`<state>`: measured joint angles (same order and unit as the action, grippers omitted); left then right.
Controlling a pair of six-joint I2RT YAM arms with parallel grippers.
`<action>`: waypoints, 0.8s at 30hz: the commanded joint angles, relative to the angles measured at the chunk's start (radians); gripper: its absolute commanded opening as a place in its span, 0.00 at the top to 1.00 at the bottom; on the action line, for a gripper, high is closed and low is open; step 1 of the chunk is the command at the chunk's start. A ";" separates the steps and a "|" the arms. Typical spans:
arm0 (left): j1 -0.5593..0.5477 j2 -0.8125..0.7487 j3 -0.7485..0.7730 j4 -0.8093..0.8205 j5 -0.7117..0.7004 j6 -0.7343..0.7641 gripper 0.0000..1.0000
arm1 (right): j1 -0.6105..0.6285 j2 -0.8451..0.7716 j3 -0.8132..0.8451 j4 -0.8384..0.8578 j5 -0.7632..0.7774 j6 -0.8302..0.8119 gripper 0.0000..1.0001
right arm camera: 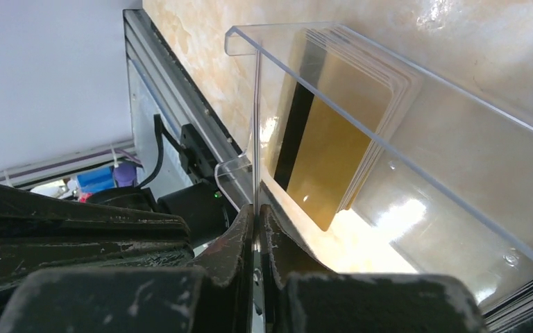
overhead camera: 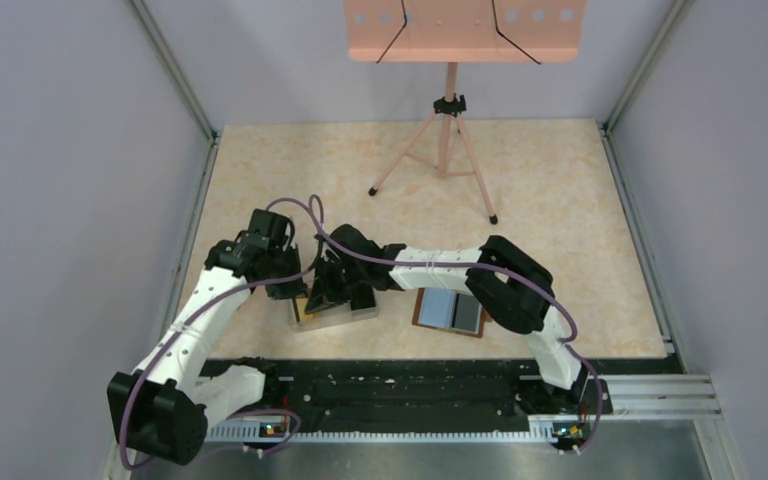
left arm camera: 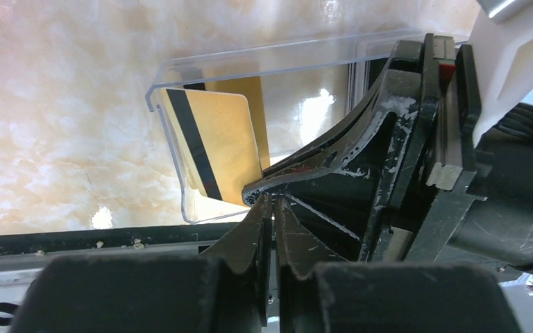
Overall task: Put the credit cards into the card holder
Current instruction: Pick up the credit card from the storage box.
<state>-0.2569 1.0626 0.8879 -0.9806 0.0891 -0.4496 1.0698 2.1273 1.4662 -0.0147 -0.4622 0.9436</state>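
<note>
The clear plastic tray [overhead camera: 360, 313] lies near the table's front, left of centre. Several yellow-gold credit cards [left arm camera: 218, 139] with a black stripe stand stacked inside it; they also show in the right wrist view [right arm camera: 326, 139]. My right gripper [right arm camera: 257, 211] is shut on a thin yellow-gold card. My left gripper [left arm camera: 272, 201] is shut, its tips at the tray's end just under the right gripper's body [left arm camera: 388, 159]; I cannot tell if it pinches anything. The card holder [overhead camera: 450, 310] lies open to the right of the tray, pale blue-grey inside up. Black cards show in the tray's right end.
A pink tripod stand [overhead camera: 447, 150] with a peach board [overhead camera: 465, 30] stands at the back centre. Grey walls close in the left and right sides. A black rail [overhead camera: 410, 385] runs along the table's front edge.
</note>
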 commanded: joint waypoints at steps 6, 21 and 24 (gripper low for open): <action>0.001 -0.108 0.095 0.031 0.006 -0.024 0.57 | 0.003 -0.166 -0.003 0.038 0.040 -0.043 1.00; 0.014 -0.241 0.015 0.177 0.191 -0.101 0.19 | -0.129 -0.507 -0.324 0.062 0.006 -0.054 1.00; 0.021 -0.247 -0.040 0.261 0.313 -0.129 0.21 | -0.156 -0.572 -0.388 0.102 -0.033 -0.041 1.00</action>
<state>-0.2478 0.8299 0.9047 -0.8585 0.2478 -0.5331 0.9447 1.6695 1.1324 0.0105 -0.4389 0.9085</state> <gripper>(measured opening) 0.803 0.011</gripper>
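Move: The right gripper already pinches the gold card low over the storage box, the card's middle about 3 cm ahead and 2 cm left of it. From this hand the card holder lies roughly 33 cm right and level with it, some 5 cm down; the remaining gold cards about 2 cm ahead, 3 cm left and 4 cm down; the black card 12 cm right, 2 cm ahead and 4 cm down. From the left fingertips, the pinched card is centred about 3 cm ahead, 3 cm left, level in height. Keep the right fingers shut on the gold card's right edge and raise it about 6 cm almost straight up out of the storage box, then carry it some 9 cm right, towards the card holder, still rising. Meanwhile open the left gripper wide as it backs up about 7 cm, swing its fingers forward and to the right, and let it follow the card slightly rightward. ##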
